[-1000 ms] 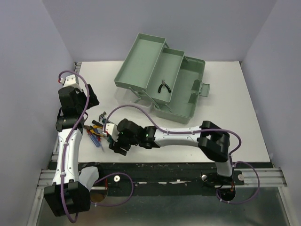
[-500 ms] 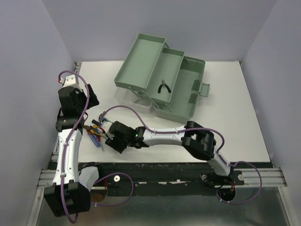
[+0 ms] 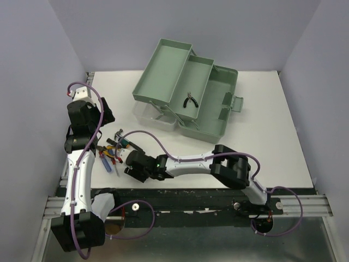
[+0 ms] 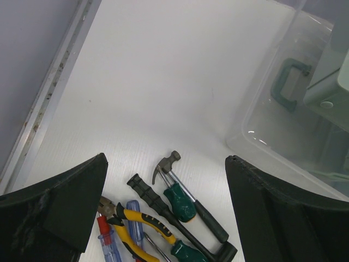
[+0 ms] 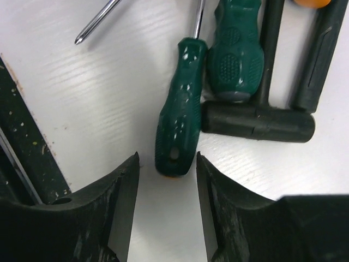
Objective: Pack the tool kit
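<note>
The sage-green toolbox (image 3: 210,106) stands open at the back with its trays fanned out; small pliers (image 3: 190,100) lie in the middle tray. The loose tools lie at the near left: a small hammer (image 4: 173,161), yellow-handled pliers (image 4: 144,221), and green-handled screwdrivers (image 4: 180,199). My right gripper (image 5: 167,161) is low over this pile, open. The butt of a green screwdriver handle (image 5: 177,103) sits between its fingertips with a gap on each side. My left gripper (image 4: 164,158) hangs wide open above the pile, holding nothing.
The toolbox's translucent lid (image 4: 283,109) lies on the table just left of the box. A black mallet head (image 5: 256,121) touches the green screwdriver's side. The table's dark near edge (image 5: 22,147) runs close to the right gripper's left finger.
My right gripper has come down to the tool pile, and its jaws have narrowed around the green screwdriver's handle end. The left arm has not moved.
</note>
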`<state>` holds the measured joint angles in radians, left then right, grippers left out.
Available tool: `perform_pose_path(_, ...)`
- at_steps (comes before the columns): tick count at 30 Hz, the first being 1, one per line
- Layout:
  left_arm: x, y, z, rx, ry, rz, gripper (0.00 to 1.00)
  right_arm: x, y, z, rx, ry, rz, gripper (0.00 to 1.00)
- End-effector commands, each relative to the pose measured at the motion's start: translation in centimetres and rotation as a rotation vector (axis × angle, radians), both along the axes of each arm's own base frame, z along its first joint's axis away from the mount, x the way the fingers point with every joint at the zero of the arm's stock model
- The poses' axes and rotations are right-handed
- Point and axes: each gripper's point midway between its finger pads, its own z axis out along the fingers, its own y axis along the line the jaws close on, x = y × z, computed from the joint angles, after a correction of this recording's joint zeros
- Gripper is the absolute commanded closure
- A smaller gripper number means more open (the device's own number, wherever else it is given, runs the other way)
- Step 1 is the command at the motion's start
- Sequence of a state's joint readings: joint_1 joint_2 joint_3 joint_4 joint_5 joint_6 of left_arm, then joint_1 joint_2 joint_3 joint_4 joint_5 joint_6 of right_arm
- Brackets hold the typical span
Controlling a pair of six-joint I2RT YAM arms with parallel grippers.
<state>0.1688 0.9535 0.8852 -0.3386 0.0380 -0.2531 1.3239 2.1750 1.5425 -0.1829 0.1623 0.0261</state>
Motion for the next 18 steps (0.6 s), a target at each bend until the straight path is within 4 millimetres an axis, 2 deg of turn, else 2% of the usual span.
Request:
perform_pose_path(1, 0.0, -0.2, 0.4, 0.002, -0.017, -0.013, 0.01, -0.3, -1.1, 0.3, -0.028, -0.060, -0.018, 0.46)
perform_pose_path(7, 0.0, -0.3, 0.2, 0.001, -0.014, -0.018, 0.01, 0.5, -0.3, -0.9, -0.064, -0.078, -0.036, 0.47)
perform_pose_path(13, 0.0, -0.3, 0.4, 0.001, -0.019, -0.018, 0.01, 1.1, 0.1, -1.3, -0.073, -0.091, -0.052, 0.54)
perform_pose_path(16, 0.0, -0.3, 0.4, 0.002, -0.019, -0.017, 0.01, 0.9, 0.0, -1.4, -0.078, -0.087, -0.049, 0.69)
perform_pose_path(18, -0.1, -0.3, 0.5, 0.005, -0.020, -0.016, 0.01, 0.6, -0.1, -1.1, -0.066, -0.080, -0.038, 0.84)
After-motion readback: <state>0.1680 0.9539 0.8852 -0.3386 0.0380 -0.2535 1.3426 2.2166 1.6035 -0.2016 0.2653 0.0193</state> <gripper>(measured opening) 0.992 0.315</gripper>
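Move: The green screwdriver's handle lies just beyond the open right fingers, its middle some 3 cm ahead, 4 cm left and barely below; its butt is already between the tips. The black hammer head sits about 6 cm ahead and 1 cm right of the hand, the stubby green handle 7 cm ahead and 5 cm left. A bare silver shank ends about 8 cm left, level with the hand. From the left hand, the green screwdriver's handle is roughly 14 cm back, 8 cm right and 22 cm below. Low and level over the table, the right hand first eases back about half a centimetre, then creeps some 1.5 cm forward and 1 cm left along the green screwdriver's handle. Its half-open fingers close late in this creep and pinch the butt end from both sides, while the wrist turns barely 5 degrees. ##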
